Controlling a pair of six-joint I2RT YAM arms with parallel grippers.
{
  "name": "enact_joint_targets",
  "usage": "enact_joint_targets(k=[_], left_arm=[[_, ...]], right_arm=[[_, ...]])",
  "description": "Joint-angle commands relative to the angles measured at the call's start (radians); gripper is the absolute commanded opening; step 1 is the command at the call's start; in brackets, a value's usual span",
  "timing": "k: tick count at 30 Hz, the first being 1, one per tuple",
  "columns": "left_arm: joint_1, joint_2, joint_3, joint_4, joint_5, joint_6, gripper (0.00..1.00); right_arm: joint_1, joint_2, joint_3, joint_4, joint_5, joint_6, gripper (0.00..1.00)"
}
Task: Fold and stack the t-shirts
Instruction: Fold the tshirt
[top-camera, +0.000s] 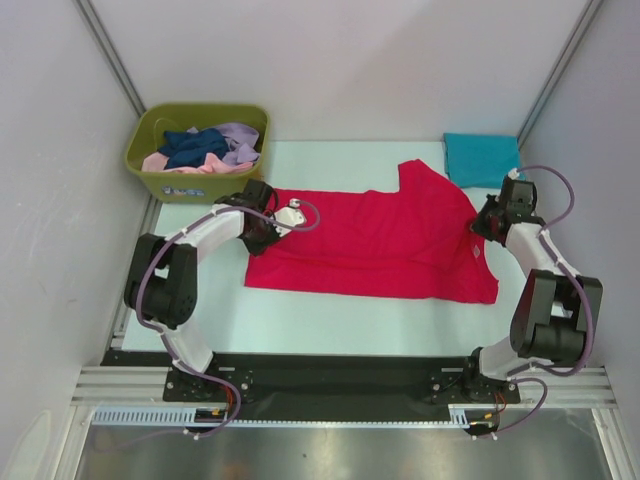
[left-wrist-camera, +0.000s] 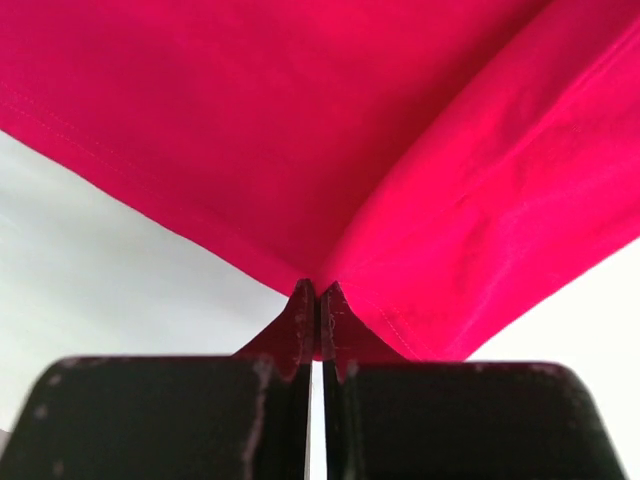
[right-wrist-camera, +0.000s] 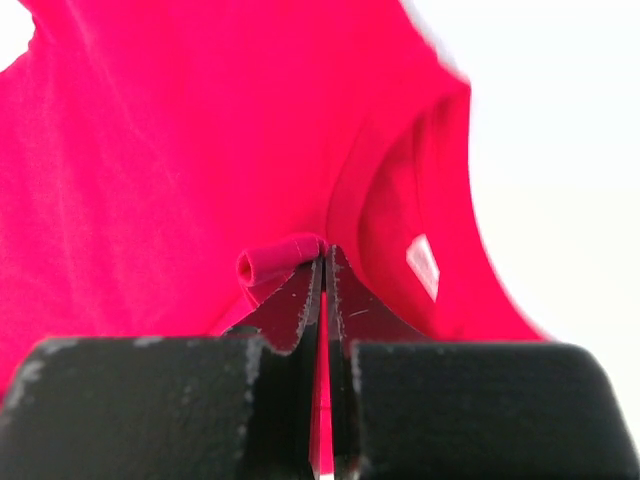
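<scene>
A bright red t-shirt (top-camera: 375, 245) lies spread across the white table, one sleeve pointing to the far side. My left gripper (top-camera: 272, 226) is shut on its left hem edge; in the left wrist view the jaws (left-wrist-camera: 318, 290) pinch the red cloth (left-wrist-camera: 300, 130). My right gripper (top-camera: 480, 226) is shut on the shirt beside the collar; the right wrist view (right-wrist-camera: 324, 258) shows a rolled bit of red cloth (right-wrist-camera: 275, 262) at the tips and the neck label (right-wrist-camera: 424, 264). A folded teal t-shirt (top-camera: 481, 158) lies at the far right.
An olive-green plastic bin (top-camera: 150, 166) at the far left holds navy (top-camera: 195, 146), pink and lavender (top-camera: 240, 141) shirts in a heap. Grey walls close in both sides. A black rail runs along the near table edge (top-camera: 330, 375).
</scene>
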Motion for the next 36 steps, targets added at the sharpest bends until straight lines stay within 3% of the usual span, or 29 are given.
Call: enact_joint_targets(k=[1, 6, 13, 14, 15, 16, 19, 21, 23, 26, 28, 31, 36], left_arm=[[0.021, 0.013, 0.046, -0.003, -0.029, -0.035, 0.00], [0.044, 0.001, 0.042, -0.006, -0.075, -0.099, 0.00], [0.054, 0.024, 0.062, 0.017, -0.080, -0.188, 0.18], [0.054, 0.028, 0.069, 0.028, -0.084, -0.197, 0.21], [0.058, 0.037, 0.086, 0.039, -0.092, -0.223, 0.35], [0.061, 0.043, 0.103, 0.049, -0.092, -0.240, 0.40], [0.100, 0.082, 0.244, 0.054, -0.137, -0.327, 0.56], [0.152, 0.105, 0.387, 0.011, -0.132, -0.408, 0.60], [0.173, 0.094, 0.437, -0.019, -0.112, -0.436, 0.60], [0.158, -0.024, 0.323, -0.003, -0.011, -0.389, 0.56], [0.091, -0.157, 0.124, 0.026, 0.026, -0.268, 0.54], [-0.035, -0.307, -0.125, 0.075, -0.020, -0.076, 0.56], [-0.080, -0.400, -0.323, 0.148, -0.064, 0.046, 0.62]], right_arm=[[0.008, 0.073, 0.091, 0.035, -0.019, -0.086, 0.00], [0.025, 0.144, 0.159, 0.012, -0.003, -0.103, 0.00], [0.041, 0.213, 0.214, 0.000, 0.013, -0.114, 0.00], [0.041, 0.228, 0.232, -0.012, 0.027, -0.109, 0.03], [0.042, 0.237, 0.249, -0.025, 0.055, -0.106, 0.21], [0.042, 0.251, 0.270, -0.038, 0.068, -0.106, 0.29], [0.041, 0.297, 0.419, -0.158, 0.167, -0.095, 0.40], [0.035, 0.306, 0.541, -0.280, 0.264, -0.077, 0.49], [-0.011, 0.291, 0.587, -0.410, 0.272, -0.014, 0.50], [-0.079, 0.185, 0.492, -0.526, 0.257, 0.105, 0.48], [-0.103, 0.079, 0.318, -0.533, 0.214, 0.156, 0.46], [-0.117, -0.051, 0.095, -0.497, 0.169, 0.230, 0.46], [-0.134, -0.157, -0.103, -0.447, 0.157, 0.316, 0.46]])
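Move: The left fingers pinch the red t-shirt's turned-over hem edge just above the cloth; its lay-down spot is level, 2 cm left and 1 cm below, the near-left corner about 8 cm back and 2 cm left, the basket some 27 cm ahead and 16 cm left. For the right hand the lay-down spot is about 5 cm ahead and 5 cm below, the near-right corner some 15 cm back and 5 cm right, the turquoise shirt 20 cm ahead and 3 cm right. Forward about 5 cm and slightly down, the right hand carries its held edge over the shirt, then opens, lifts off and swings back some 20 cm, sinking and tipping down towards the near-right corner. The left shifts its edge 2 cm left, opens, clears it forward and up, then doubles back and down towards the near-left corner, fingers open. ##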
